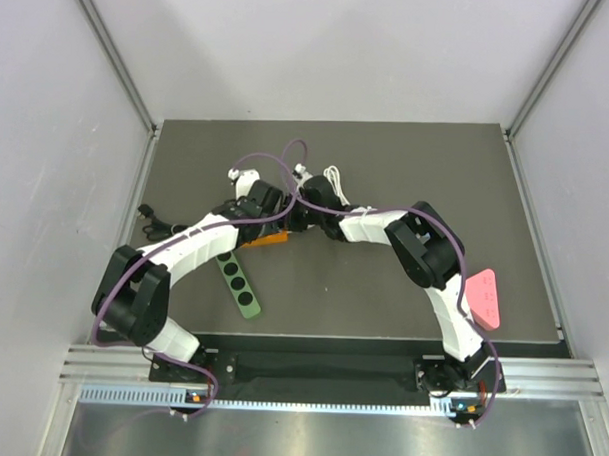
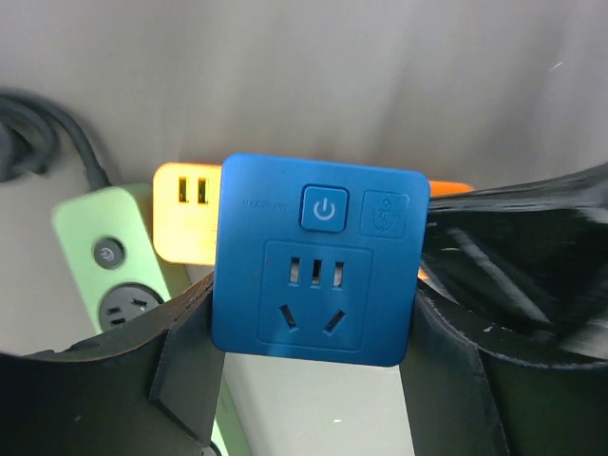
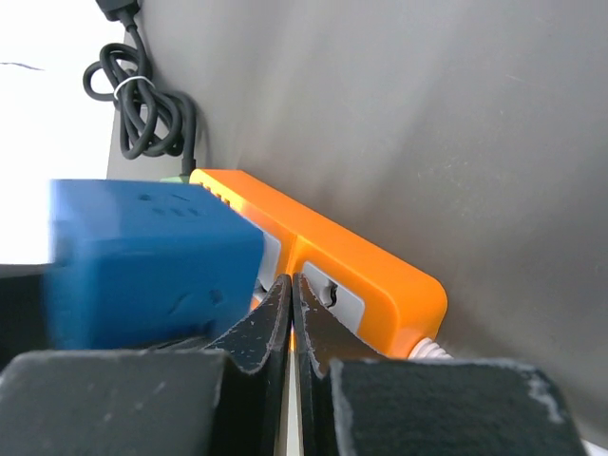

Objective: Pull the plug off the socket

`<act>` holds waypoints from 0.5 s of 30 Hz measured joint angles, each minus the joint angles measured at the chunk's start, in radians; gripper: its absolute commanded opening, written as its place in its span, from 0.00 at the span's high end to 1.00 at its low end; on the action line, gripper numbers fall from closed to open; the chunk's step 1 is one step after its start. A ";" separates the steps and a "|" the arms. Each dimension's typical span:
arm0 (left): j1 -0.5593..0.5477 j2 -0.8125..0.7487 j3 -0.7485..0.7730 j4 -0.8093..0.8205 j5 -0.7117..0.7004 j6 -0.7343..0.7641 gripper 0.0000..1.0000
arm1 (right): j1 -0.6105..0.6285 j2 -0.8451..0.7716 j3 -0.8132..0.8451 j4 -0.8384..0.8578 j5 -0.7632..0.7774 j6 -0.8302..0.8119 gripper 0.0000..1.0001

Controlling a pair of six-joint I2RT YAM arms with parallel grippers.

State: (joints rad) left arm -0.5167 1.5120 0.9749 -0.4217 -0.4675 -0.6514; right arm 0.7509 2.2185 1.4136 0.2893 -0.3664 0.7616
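The plug [image 2: 318,261] is a blue cube with a power button and socket holes on its face. My left gripper [image 2: 313,323] is shut on it, one finger [image 2: 190,351] against each side. It sits over the orange socket strip [image 2: 185,223]; its pins are no longer inside. The blue plug [image 3: 152,261] is up in the air, clear of the orange strip [image 3: 380,271], in the right wrist view. My right gripper [image 3: 293,290] is shut and empty, its tips down on the strip beside the plug. From above, both grippers [image 1: 268,209] [image 1: 303,216] meet over the strip [image 1: 264,241].
A light green power strip [image 1: 239,284] lies beside the orange one, running toward the near edge. A coiled black cable [image 1: 150,221] lies at the left edge, a white cable [image 1: 334,179] behind the grippers. A pink triangular object [image 1: 485,297] lies at the right.
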 measured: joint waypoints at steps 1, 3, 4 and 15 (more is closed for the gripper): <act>-0.018 0.000 0.021 -0.010 -0.031 0.006 1.00 | 0.001 0.000 -0.002 0.005 0.001 0.000 1.00; -0.056 0.000 0.063 -0.011 -0.066 0.021 1.00 | 0.002 0.000 -0.007 0.015 0.005 0.001 1.00; -0.076 0.000 0.088 -0.011 -0.081 0.027 1.00 | 0.002 0.000 -0.007 0.018 0.005 0.001 1.00; -0.097 -0.024 0.114 -0.023 -0.167 0.035 1.00 | 0.003 0.000 -0.034 0.075 0.002 0.014 0.99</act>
State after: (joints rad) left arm -0.6136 1.4883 1.0893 -0.4442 -0.6350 -0.6159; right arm 0.7536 2.2185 1.3792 0.3645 -0.3641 0.7753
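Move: The left hand already grips the blue plug around its middle; the orange socket lies roughly 5 cm below this hand and about level with it otherwise. The green strip's middle lies some 11 cm back and 5 cm left of the hand, 5 cm lower. The right hand's shut fingertips are at the socket's cord end, its middle about 3 cm left, 1 cm back and 2 cm below them; the white cord coil lies around 11 cm ahead and 11 cm right. Upwards and quickly, the left hand draws the gripped plug off the orange socket, rising about 5.5 cm while swinging some 3.5 cm right and 2 cm forward; then it stops rising and drifts partway back left. The wrist tips the fingers up by nearly 10 degrees, grip unchanged. The right hand stays in place, its shut fingertips still holding down the socket's cord end. ##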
